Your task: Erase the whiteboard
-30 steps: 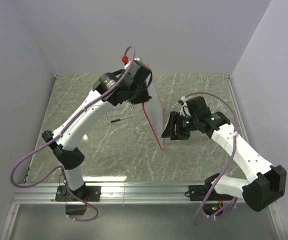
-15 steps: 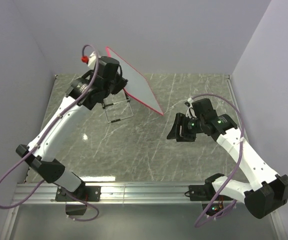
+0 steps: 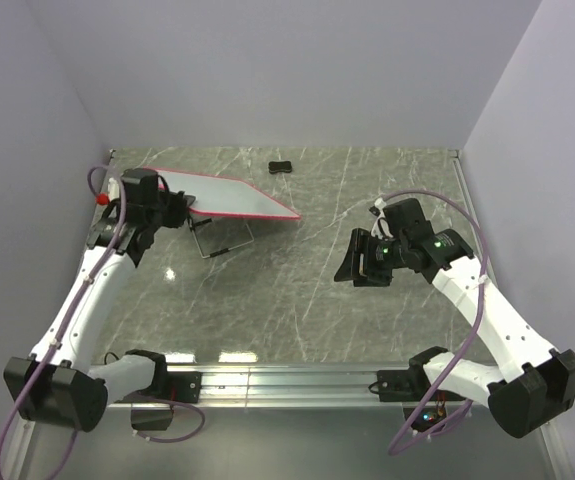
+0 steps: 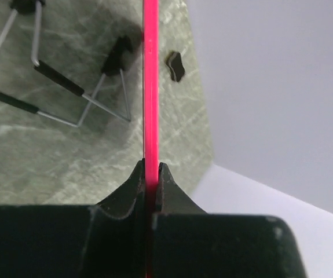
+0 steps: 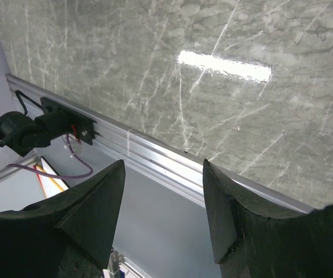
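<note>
The whiteboard [image 3: 229, 196], white with a thin red-pink frame, hangs almost flat at the back left, just above the table. My left gripper [image 3: 174, 205] is shut on its left edge. In the left wrist view the frame shows edge-on as a red strip [image 4: 150, 87], pinched between the two black fingers of the left gripper [image 4: 150, 172]. No scribbles show on the face I can see. My right gripper [image 3: 357, 258] hovers right of centre, well away from the board. It is open with nothing between its fingers [image 5: 99, 197].
A small wire stand [image 3: 223, 236] sits on the marble table under the board's near edge, also in the left wrist view as the stand [image 4: 56, 81]. A small black object [image 3: 282, 166] lies near the back wall. An aluminium rail [image 3: 287, 380] runs along the near edge.
My left arm has swung the whiteboard from upright near the centre to the back left, laying it nearly flat over the wire stand. The right gripper has barely moved.
</note>
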You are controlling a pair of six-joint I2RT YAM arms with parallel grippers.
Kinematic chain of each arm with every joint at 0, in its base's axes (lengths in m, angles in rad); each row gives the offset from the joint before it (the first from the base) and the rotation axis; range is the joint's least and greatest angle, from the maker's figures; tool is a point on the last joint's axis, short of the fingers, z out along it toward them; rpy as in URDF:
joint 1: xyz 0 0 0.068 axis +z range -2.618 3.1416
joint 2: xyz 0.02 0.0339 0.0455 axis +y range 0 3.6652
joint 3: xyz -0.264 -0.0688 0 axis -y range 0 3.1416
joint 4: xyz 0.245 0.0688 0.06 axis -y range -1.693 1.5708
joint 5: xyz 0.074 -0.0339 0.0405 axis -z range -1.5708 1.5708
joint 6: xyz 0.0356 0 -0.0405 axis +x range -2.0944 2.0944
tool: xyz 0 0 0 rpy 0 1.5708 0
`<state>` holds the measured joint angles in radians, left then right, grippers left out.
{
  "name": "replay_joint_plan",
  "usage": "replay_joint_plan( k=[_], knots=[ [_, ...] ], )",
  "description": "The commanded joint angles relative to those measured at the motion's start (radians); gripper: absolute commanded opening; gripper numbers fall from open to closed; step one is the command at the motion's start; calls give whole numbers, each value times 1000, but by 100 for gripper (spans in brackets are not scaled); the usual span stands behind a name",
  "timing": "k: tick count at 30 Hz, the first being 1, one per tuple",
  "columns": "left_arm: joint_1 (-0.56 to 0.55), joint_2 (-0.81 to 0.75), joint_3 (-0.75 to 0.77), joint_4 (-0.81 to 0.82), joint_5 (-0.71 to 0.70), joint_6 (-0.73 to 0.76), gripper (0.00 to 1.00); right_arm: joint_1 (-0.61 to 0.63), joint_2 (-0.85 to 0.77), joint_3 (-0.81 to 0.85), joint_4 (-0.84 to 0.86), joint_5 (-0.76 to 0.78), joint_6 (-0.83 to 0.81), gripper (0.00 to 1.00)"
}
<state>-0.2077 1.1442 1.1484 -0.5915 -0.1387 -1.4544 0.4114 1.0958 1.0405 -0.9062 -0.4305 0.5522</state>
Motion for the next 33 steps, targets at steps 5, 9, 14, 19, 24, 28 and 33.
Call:
replay_joint_plan(
  k=[5,9,14,19,24,28,33],
  knots=[
    [96,-73,-123,421,413,-90,0,-6,-13,-14,0,7,-14,64],
    [114,-116,-213,568,494,-240,0,-8,-13,-25,6,9,-11,64],
    [120,-162,-239,595,508,-353,0,-8,-24,-49,15,6,3,64],
    [178,-242,-245,457,510,-431,0,-6,-31,-68,27,-2,14,64],
    [260,-323,-288,368,571,-471,0,-6,-33,-76,27,-1,15,64],
    [294,-382,-387,340,617,-481,0,-5,-30,-74,30,-5,17,64],
    [306,-452,-438,288,646,-506,0,-6,-34,-85,32,-1,18,64]
  ],
)
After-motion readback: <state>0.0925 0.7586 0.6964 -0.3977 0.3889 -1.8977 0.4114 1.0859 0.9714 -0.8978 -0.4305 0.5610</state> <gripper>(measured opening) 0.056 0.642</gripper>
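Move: The left hand already pinches the whiteboard's edge, with the board's middle about 10 cm to its right, 4 cm ahead and roughly 2 cm lower. Below is the wire stand, some 10 cm ahead, 4 cm right and 25 cm down; the black eraser lies about 35 cm ahead, 20 cm right and 26 cm down. From the empty right hand, the whiteboard's stand is some 26 cm ahead, 32 cm left and 17 cm lower. Keeping the whiteboard pinched, the left hand dips, rises, sinks, drawing back 6 cm while rolling left-side-down some 35 degrees. ##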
